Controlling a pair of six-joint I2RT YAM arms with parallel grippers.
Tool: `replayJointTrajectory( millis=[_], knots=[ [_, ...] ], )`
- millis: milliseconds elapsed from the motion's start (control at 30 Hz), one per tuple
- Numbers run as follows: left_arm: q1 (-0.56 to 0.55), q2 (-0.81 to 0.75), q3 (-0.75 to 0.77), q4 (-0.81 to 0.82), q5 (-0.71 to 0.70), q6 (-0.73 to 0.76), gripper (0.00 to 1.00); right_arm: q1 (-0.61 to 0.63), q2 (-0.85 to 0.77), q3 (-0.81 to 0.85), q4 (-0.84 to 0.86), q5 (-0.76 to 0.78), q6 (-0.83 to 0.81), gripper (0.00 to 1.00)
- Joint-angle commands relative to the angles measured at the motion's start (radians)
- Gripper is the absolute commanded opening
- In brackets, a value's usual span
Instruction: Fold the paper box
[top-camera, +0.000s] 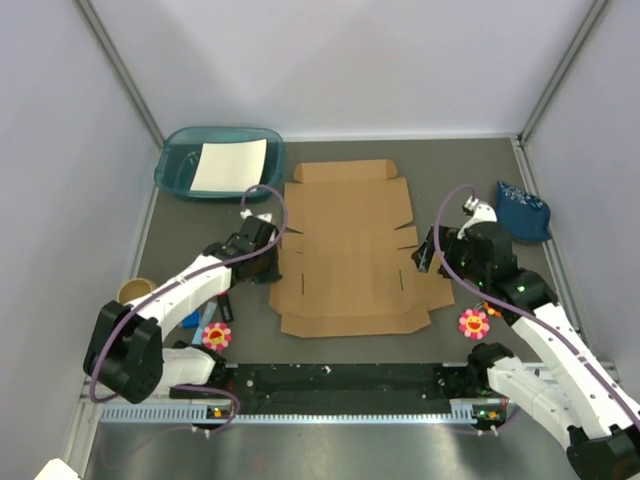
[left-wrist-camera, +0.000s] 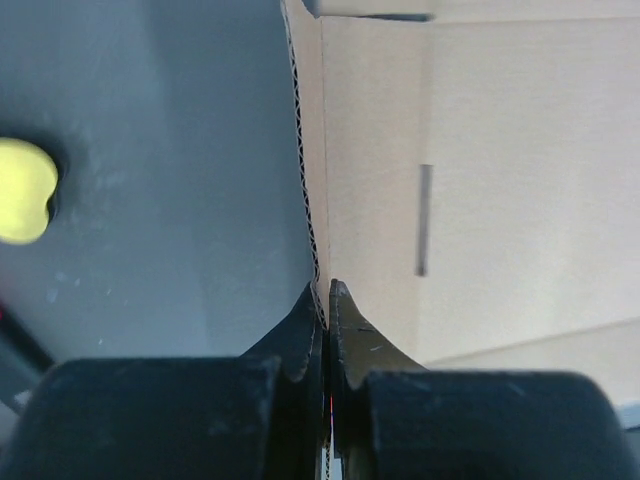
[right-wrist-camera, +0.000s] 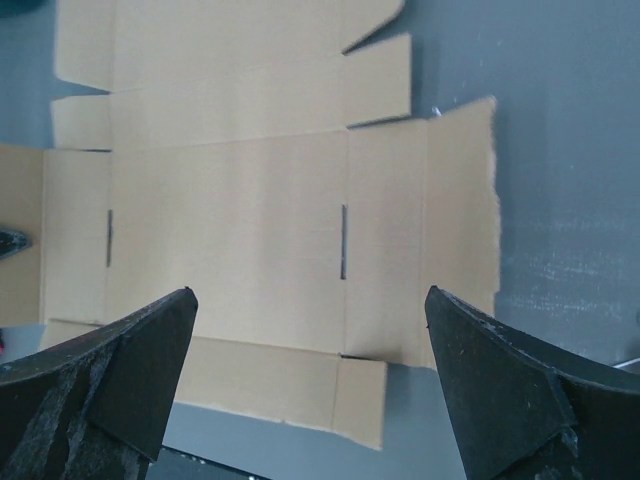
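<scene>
The paper box (top-camera: 350, 250) lies unfolded and mostly flat in the middle of the grey table, a brown cardboard sheet with flaps and slits. My left gripper (top-camera: 268, 262) is at its left side flap. In the left wrist view the left gripper (left-wrist-camera: 327, 290) is shut on the corrugated edge of that flap (left-wrist-camera: 305, 150), which stands up from the table beside the panel (left-wrist-camera: 500, 180). My right gripper (top-camera: 425, 255) hovers at the box's right edge. In the right wrist view the right gripper (right-wrist-camera: 310, 300) is open, its fingers (right-wrist-camera: 140, 350) wide apart above the cardboard (right-wrist-camera: 230, 200), holding nothing.
A teal tray (top-camera: 175, 170) with a white paper sheet (top-camera: 230, 165) sits at the back left. A dark blue pouch (top-camera: 522, 210) lies at the right. A tan round object (top-camera: 135, 291) is at the left edge. Flower stickers (top-camera: 217, 335) (top-camera: 474, 323) mark the table front.
</scene>
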Motion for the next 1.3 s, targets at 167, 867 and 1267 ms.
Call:
replayJointTrajectory(
  millis=[167, 867, 1267],
  knots=[
    [-0.027, 0.066, 0.385, 0.091, 0.195, 0.327, 0.0, 0.011, -0.072, 0.189, -0.099, 0.038, -0.027, 0.99],
    [-0.001, 0.544, 1.086, -0.082, -0.253, 0.302, 0.68, 0.005, -0.077, 0.097, -0.199, 0.288, 0.078, 0.99],
    [-0.421, -0.105, 0.073, 0.211, -0.515, -0.755, 0.99, 0.006, -0.074, 0.08, -0.165, 0.263, 0.085, 0.99]
  ],
)
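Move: The left hand, shut on the left edge of the flattened paper box, has the box's middle about 17 cm to its right, 5 cm ahead and 3 cm lower. The blue tray is some 23 cm ahead and 11 cm left of this hand, the red-faced flower about 13 cm back and 12 cm left. From the open right hand the box's middle lies about 17 cm left, 5 cm ahead and 14 cm below. Still pinching the paper box's left edge, the left hand sweeps it fast forward about 20 cm, rising some 14 cm and bearing 10 cm right, then opens wide, lets go and draws back roughly 17 cm, staying high with fingertips tilted up. The empty, open right hand bobs up 6 cm and back down, shifting about 5 cm right and turning slightly clockwise. ##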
